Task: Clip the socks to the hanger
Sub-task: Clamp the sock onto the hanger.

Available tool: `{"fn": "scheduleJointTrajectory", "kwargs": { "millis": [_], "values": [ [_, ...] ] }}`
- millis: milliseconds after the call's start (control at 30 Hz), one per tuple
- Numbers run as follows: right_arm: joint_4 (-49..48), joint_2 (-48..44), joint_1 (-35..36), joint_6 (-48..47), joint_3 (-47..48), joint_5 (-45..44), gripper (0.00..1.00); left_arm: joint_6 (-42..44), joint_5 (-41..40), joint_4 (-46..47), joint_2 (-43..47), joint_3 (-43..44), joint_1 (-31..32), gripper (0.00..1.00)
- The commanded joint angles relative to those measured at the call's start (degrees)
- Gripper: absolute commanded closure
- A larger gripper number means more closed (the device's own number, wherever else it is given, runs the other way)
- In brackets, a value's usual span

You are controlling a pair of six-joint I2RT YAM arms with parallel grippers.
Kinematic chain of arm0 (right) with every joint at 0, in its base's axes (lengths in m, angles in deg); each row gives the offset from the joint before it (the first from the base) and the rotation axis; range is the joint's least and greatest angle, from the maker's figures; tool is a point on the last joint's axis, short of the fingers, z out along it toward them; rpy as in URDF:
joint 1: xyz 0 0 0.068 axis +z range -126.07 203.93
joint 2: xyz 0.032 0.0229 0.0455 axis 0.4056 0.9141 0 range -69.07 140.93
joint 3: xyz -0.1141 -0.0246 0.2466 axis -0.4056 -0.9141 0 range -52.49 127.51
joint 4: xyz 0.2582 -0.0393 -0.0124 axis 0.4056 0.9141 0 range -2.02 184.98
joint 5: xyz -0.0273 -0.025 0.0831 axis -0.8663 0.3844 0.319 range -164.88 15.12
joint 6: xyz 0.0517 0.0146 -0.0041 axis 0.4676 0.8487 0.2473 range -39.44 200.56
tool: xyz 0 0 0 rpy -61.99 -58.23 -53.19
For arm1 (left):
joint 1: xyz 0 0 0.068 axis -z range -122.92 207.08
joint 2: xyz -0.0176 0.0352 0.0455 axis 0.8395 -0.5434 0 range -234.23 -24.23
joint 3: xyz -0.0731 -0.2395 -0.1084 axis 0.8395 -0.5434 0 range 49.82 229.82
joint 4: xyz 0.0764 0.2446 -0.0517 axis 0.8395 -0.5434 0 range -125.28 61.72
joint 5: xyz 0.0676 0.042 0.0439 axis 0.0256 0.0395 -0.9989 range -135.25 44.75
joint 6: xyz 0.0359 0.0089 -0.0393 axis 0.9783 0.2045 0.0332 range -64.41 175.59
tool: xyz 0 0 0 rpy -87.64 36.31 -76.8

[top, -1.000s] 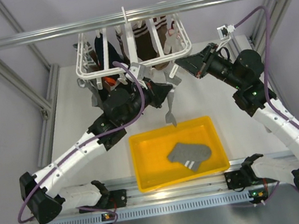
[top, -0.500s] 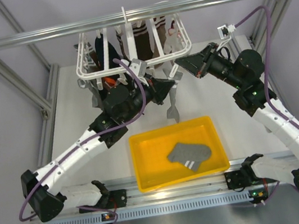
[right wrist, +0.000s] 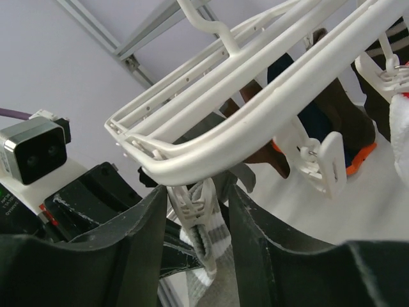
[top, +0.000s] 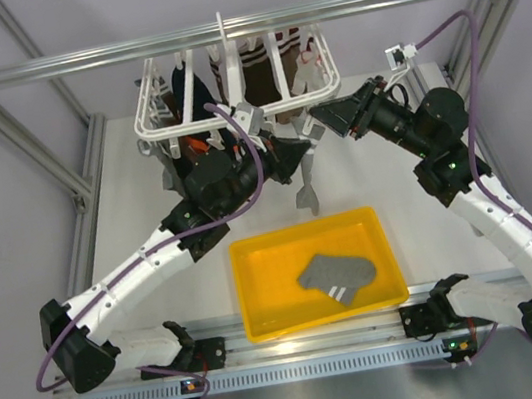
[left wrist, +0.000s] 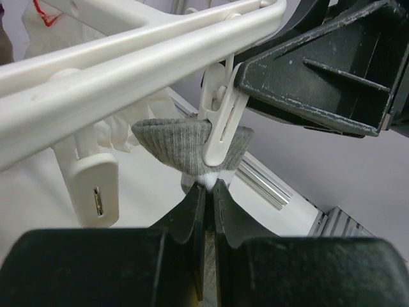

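One grey sock (left wrist: 172, 141) with white stripes hangs from a white clip (left wrist: 220, 125) under the hanger's (top: 163, 125) front right rail. My left gripper (left wrist: 209, 188) is shut on this sock's cuff just below the clip. In the top view the sock (top: 306, 193) dangles beneath my left gripper (top: 301, 148). My right gripper (right wrist: 198, 195) stands open, its fingers on either side of the clip (right wrist: 195, 198) and the striped cuff (right wrist: 214, 256), touching neither. The other grey sock (top: 337, 274) lies flat in the yellow tray (top: 256, 262).
Dark socks (top: 176, 77) and brown striped socks (top: 254, 60) hang from the hanger's far clips. An unused clip (right wrist: 326, 163) dangles from the near rail. An aluminium crossbar (top: 219, 33) runs above the hanger. The two grippers sit very close together at the hanger's corner.
My right gripper's jaws have opened off the clip, which now grips the sock's cuff. My left gripper has lifted the sock slightly toward the hanger.
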Motion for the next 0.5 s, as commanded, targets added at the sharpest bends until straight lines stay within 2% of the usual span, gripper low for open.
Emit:
{"fn": "scheduleJointTrajectory", "kwargs": {
  "millis": [0, 33, 167, 200, 300, 467],
  "values": [
    [0.79, 0.12, -0.54, -0.98, 1.07, -0.36, 0.57, 0.10, 0.56, 5.60, 0.53, 2.50, -0.27, 1.00],
    [1.06, 0.12, -0.54, -0.89, 1.16, -0.72, 0.57, 0.18, 1.61, 5.52, 0.62, 2.41, -0.27, 1.00],
    [2.03, 0.03, -0.46, -1.16, 1.52, -2.21, 0.57, 0.10, 3.20, 4.82, 2.10, 0.30, -0.19, 0.67],
    [2.11, -0.14, -0.54, -1.42, 1.52, -2.56, 0.57, 0.01, 3.20, 4.64, 2.46, -0.14, -0.27, 0.53],
    [2.81, -0.41, -0.54, -2.03, 1.60, -3.18, 0.58, 0.18, 2.50, 2.45, 5.01, -2.51, -0.19, 0.35],
    [4.04, -1.11, -0.54, -3.09, 1.52, -4.59, 0.57, 4.30, 0.83, -1.42, 11.58, -8.31, -0.27, 0.30]
  ]
}}
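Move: From the left hand, still pinching the sock, the clip around its cuff is about 3 cm ahead, 2 cm to the right and 5 cm up. An empty neighbouring clip lies some 3 cm ahead and 6 cm to its left, 4 cm up; the white sock hangs roughly 12 cm ahead, 3 cm right, 3 cm up. From the right hand, whose partly open fingers straddle the cuff's clip, that clip is about 1 cm ahead, 1 cm left and 2 cm down. The left fingers let go of the grey sock just below the clip, spreading wide after a tiny lift; the hand then backs away from the clip and hanging sock, about 3 cm back and to its left, sinking slightly at the end. The right hand, its fingers staying open about the clip, eases down some 1.5 cm and a little forward. ##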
